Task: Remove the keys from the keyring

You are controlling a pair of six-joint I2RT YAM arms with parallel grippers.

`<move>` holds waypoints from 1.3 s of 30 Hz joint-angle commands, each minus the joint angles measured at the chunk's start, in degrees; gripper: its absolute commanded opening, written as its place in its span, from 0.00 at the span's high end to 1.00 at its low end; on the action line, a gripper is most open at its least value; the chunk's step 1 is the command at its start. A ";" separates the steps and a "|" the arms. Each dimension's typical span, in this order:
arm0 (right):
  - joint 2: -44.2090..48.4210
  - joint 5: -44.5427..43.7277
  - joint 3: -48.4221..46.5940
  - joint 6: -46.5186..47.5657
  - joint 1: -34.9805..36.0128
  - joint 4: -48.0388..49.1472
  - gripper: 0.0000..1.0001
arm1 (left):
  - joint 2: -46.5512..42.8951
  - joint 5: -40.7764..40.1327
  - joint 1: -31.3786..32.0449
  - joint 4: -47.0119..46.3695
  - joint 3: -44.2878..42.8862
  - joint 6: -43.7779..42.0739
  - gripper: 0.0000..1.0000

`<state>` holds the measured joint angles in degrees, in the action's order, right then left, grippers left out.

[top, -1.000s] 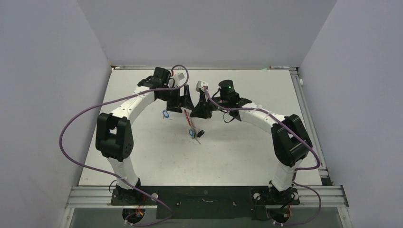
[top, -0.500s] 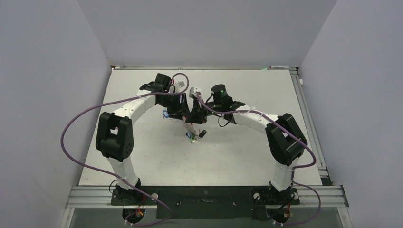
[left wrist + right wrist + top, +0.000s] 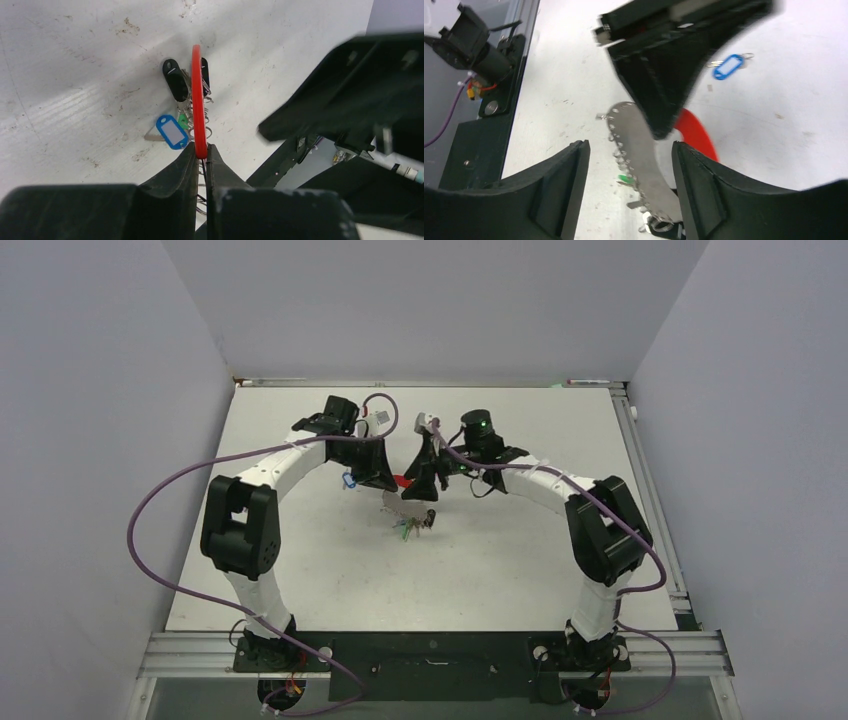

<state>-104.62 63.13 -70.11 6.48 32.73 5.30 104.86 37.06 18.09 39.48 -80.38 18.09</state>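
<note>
The keyring [image 3: 198,100] is a thin loop, red on one side and silvery-grey [image 3: 639,150] on the other. My left gripper [image 3: 201,150] is shut on its red part [image 3: 403,481], holding it edge-on above the table. The keys [image 3: 415,525] hang from the ring's low end, with black tags [image 3: 175,85], a blue tag [image 3: 171,132] and a green tag [image 3: 625,179]. My right gripper [image 3: 629,170] stands open, the silvery part between its fingers [image 3: 704,190] and apart from both. In the top view the right gripper [image 3: 425,480] faces the left gripper [image 3: 380,475] closely.
A loose blue-tagged key [image 3: 348,480] lies on the white table [image 3: 500,560] just left of the left gripper, and shows too in the right wrist view [image 3: 729,66]. Grey walls enclose the table on three sides. A metal rail [image 3: 440,645] runs along the near edge.
The left gripper has closed on the ring's red part. The right gripper, shut on the ring before, has opened and let go. The key bunch hangs in about the same place as before.
</note>
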 commanded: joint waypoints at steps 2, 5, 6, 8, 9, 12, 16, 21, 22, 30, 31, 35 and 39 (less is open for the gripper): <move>5.28 5.29 1.78 -13.19 -9.41 15.47 0.29 | -3.95 4.90 -0.42 -4.81 0.58 -6.17 1.00; 6.14 6.20 3.62 -19.65 -14.12 22.52 0.25 | -6.38 6.29 -0.29 -8.67 2.06 -7.33 1.00; 6.51 6.21 4.19 -21.45 -15.53 24.35 0.24 | -7.22 7.15 0.02 -10.36 2.73 -7.54 1.00; 7.20 6.20 5.58 -25.23 -18.04 28.46 0.22 | -8.61 8.58 1.33 -12.56 3.59 -9.14 1.00; 7.54 6.20 6.15 -26.89 -19.33 30.27 0.21 | -9.27 8.49 2.46 -12.67 3.59 -10.70 1.00; 8.29 5.63 7.40 -31.43 -23.83 35.04 0.18 | -10.73 7.16 6.70 -11.24 3.30 -15.22 1.00; 8.48 5.37 9.21 -38.99 -29.44 43.78 0.16 | -12.65 8.19 10.49 -13.48 4.75 -17.45 1.00; 8.12 5.86 11.60 -47.93 -34.22 53.21 0.15 | -11.04 15.03 11.67 -21.77 8.17 -13.02 1.00; 7.91 5.94 11.96 -48.75 -34.71 54.19 0.15 | -10.53 15.55 11.97 -23.77 9.50 -12.09 1.00; 7.00 5.93 13.59 -52.87 -35.20 59.90 0.14 | -0.73 15.51 7.44 -34.21 11.53 -3.10 1.00; 6.93 6.00 13.57 -53.04 -35.26 60.14 0.13 | 0.11 15.91 6.49 -36.02 11.68 -2.04 1.00; 6.80 6.08 13.80 -53.23 -35.19 60.45 0.13 | 2.16 15.68 3.11 -40.99 11.64 -0.66 1.00; 6.22 6.11 14.18 -54.28 -35.20 61.84 0.13 | 4.81 16.56 0.08 -42.44 9.90 0.41 1.00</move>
<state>-99.09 68.25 -56.25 -46.33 -2.63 60.99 108.42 50.46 20.43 4.56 -67.75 16.16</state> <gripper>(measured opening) 0.871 0.030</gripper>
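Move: The left gripper already holds the keyring by its red handle; the keyring's middle lies about 3 cm to its right, 3 cm back and 4 cm below. The black fob hangs roughly 8 cm right, 5 cm back and 9 cm below. The loose blue tag lies on the table some 9 cm left, 3 cm ahead and 10 cm below. From the half-open right gripper, the keyring's middle is about 3 cm back, 1 cm left and 8 cm below. Pull the right gripper clear of the keyring, some 21 cm right, 12 cm forward and 9 cm up, opening wide and turning about 30 degrees clockwise. Keep the left pinch on the red handle: lift about 6 cm while swinging right and back, then sweep down about 8 cm and forward to lay the keys out on the table, tilting the fingers flatter. ##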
